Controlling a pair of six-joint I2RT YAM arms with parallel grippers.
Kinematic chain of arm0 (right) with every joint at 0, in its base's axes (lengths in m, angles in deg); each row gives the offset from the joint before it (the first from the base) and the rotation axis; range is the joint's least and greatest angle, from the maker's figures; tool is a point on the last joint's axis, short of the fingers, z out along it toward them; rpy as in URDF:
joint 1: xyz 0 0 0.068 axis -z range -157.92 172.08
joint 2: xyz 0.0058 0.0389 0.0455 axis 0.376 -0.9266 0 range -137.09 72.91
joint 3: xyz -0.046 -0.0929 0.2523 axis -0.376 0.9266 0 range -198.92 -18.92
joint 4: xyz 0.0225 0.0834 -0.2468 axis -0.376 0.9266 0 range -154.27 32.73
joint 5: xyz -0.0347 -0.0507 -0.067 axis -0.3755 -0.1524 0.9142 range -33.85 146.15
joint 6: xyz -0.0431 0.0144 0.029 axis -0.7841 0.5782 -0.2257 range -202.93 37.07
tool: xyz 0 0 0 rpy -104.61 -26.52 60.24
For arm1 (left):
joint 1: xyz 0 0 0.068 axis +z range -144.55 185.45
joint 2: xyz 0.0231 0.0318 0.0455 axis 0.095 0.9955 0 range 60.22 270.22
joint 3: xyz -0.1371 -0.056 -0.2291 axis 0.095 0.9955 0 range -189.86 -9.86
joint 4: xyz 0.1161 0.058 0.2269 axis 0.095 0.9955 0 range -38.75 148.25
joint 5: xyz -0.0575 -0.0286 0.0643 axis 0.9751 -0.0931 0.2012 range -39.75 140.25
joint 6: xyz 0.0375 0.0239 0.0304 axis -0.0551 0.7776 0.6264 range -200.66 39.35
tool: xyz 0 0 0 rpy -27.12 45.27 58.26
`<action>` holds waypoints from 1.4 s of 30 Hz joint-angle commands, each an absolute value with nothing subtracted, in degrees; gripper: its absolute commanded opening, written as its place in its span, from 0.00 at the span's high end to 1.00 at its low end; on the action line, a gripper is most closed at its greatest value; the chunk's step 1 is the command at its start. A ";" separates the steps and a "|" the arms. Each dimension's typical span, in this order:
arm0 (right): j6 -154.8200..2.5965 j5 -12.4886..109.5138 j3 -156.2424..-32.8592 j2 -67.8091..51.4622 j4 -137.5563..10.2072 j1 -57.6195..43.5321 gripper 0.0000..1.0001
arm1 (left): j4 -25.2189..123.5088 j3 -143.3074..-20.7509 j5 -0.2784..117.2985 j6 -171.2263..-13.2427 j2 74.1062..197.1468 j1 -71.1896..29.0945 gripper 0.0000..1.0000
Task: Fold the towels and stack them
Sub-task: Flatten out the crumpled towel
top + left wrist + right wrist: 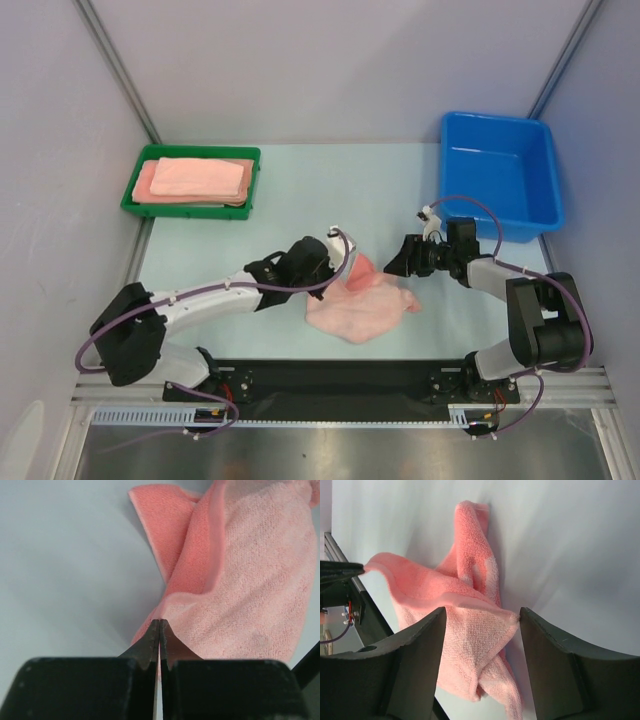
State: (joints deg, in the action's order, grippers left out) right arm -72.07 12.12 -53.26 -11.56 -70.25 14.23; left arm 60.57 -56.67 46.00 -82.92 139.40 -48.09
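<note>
A salmon-pink towel (pixel 358 308) lies crumpled on the table between the two arms. My left gripper (pixel 346 262) is shut on its upper left edge, lifting a fold; in the left wrist view the jaws (pixel 160 624) meet on the cloth and the towel (pixel 250 580) hangs away beyond them. My right gripper (pixel 393 268) stands open at the towel's right side. In the right wrist view the towel (pixel 470 635) drapes between the spread fingers (pixel 482 614), one corner touching the right finger (pixel 545 645). Folded pink towels (pixel 195 177) lie stacked in the green tray.
The green tray (pixel 140 208) sits at the back left. A blue bin (pixel 545 190) stands at the back right, close behind my right arm. Grey walls enclose the table on three sides. A black base strip runs along the near edge.
</note>
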 commanded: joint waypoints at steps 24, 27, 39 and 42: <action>-70.19 13.17 -57.67 -14.02 -69.63 13.12 1.00 | 62.14 -62.15 57.46 -88.39 144.77 -36.91 1.00; -69.65 17.03 -61.27 -10.77 -65.87 10.67 1.00 | 65.65 -63.90 55.79 -87.86 143.98 -36.91 1.00; -72.90 34.35 -83.66 4.60 -45.21 4.07 1.00 | 80.16 -77.61 41.81 -82.59 127.82 -36.91 1.00; -73.87 34.71 -88.16 8.91 -42.13 2.93 1.00 | 82.97 -84.19 42.07 -82.41 123.86 -36.91 1.00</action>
State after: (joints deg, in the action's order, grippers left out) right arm -71.68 31.20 -82.51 4.57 -47.34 3.97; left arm 79.61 -77.65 44.34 -84.34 128.23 -37.20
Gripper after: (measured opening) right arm 0.021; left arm 0.006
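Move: The right hand, open and empty, has the towel's raised right-hand edge almost between its fingertips, about 2 cm below and 1 cm to its left. The towel's body lies some 11 cm back and 7 cm left of this hand, and its loose right end about 8 cm back and 6 cm right. The left hand already holds the other end of the edge; the part the right goes for lies about 17 cm to its right, 4 cm ahead and 5 cm lower. The right hand sinks a couple of centimetres onto the towel's raised edge and shuts its fingers to pinch it, while the left, shut on its end throughout, eases forward some 3 cm and dips slightly. Then both lift the edge together, the right rising steeply by over 20 cm while drifting about 4 cm forward and tipping its fingers up some 25 degrees, the left climbing about 18 cm from its dip and working forward and to the left, away from the right hand, to spread the edge between them. ##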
